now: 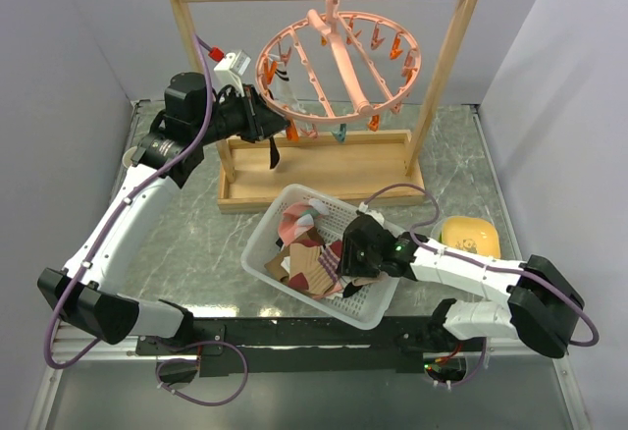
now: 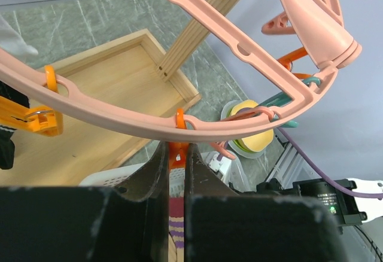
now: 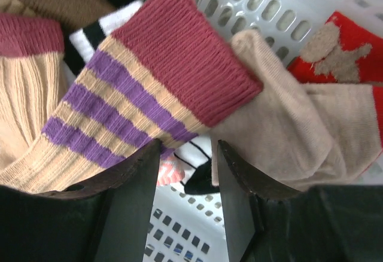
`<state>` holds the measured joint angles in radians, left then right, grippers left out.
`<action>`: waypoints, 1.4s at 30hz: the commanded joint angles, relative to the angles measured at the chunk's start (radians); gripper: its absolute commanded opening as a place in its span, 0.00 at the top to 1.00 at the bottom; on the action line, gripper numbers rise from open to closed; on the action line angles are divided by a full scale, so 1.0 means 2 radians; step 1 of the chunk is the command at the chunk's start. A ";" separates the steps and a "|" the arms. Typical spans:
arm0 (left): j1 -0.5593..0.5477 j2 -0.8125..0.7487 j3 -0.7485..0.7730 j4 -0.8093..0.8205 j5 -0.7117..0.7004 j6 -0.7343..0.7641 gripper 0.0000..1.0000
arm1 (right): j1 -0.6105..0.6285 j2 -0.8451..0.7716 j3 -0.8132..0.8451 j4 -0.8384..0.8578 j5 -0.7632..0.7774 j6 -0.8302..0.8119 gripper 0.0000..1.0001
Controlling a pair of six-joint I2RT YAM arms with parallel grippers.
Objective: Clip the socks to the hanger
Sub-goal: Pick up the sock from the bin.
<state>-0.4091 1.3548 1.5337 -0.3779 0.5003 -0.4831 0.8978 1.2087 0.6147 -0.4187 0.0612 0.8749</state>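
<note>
The salmon-pink ring hanger [image 1: 339,62] hangs tilted from the wooden rack's top bar, its rim [image 2: 149,124] crossing the left wrist view. My left gripper [image 1: 267,124] is at the ring's left edge, shut on an orange clip [image 2: 178,154] that dangles from the rim. A white sock [image 1: 283,84] and a dark one [image 1: 273,153] hang near it. My right gripper [image 1: 348,265] is down in the basket, open, fingers [image 3: 187,151] just above the pile. A maroon sock with purple stripes [image 3: 143,82] lies by its left finger and a tan sock [image 3: 287,130] by its right.
The wooden rack [image 1: 324,170] with a tray base stands at the back. The white mesh basket [image 1: 265,243] holds several socks at front centre. A yellow item in a bowl [image 1: 469,237] sits right of the basket. Grey walls close in on both sides.
</note>
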 commanded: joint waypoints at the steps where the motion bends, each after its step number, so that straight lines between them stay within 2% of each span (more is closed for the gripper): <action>1: 0.001 -0.018 -0.003 0.017 0.010 -0.002 0.99 | -0.019 -0.013 -0.015 0.052 -0.021 0.018 0.49; 9: 0.001 -0.020 -0.008 0.019 0.014 -0.004 0.99 | -0.053 -0.004 -0.047 0.100 -0.042 0.041 0.49; 17: 0.001 -0.021 -0.009 0.020 0.018 -0.005 0.99 | -0.067 -0.047 -0.067 0.111 -0.005 0.076 0.49; 28: 0.001 -0.026 -0.014 0.022 0.018 -0.006 0.99 | -0.073 -0.051 -0.067 0.119 0.019 0.108 0.50; 36: 0.001 -0.028 -0.016 0.022 0.018 -0.006 0.99 | -0.073 -0.031 -0.065 0.138 0.028 0.106 0.63; 42: 0.001 -0.028 -0.017 0.020 0.018 -0.005 0.99 | -0.072 -0.076 -0.048 0.127 0.061 0.070 0.84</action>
<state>-0.4091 1.3308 1.5082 -0.3561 0.5186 -0.4877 0.7547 1.1454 0.4664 -0.1780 0.0952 1.0653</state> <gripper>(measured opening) 0.115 0.215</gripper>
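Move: The maroon cuff of the purple-striped sock lies about 5 cm ahead of the right hand, 2 cm to its left and a couple of centimetres lower. The beige sock is some 4 cm ahead and 4 cm right, the red sock about 8 cm ahead and 5 cm right; the maroon-toed tan sock sits about 11 cm left, level with the hand. From the left hand that cuff is roughly 12 cm back, 22 cm right and 37 cm down. The right fingertips pinch the near right-hand corner of the striped sock's maroon cuff, closing from about half open to a fifth. To get there the hand slides about 4 cm forward and a little right at nearly constant height over the pile, turning some 20 degrees clockwise as its left side rises by about 10; the fingers close only once it is nearly there. ##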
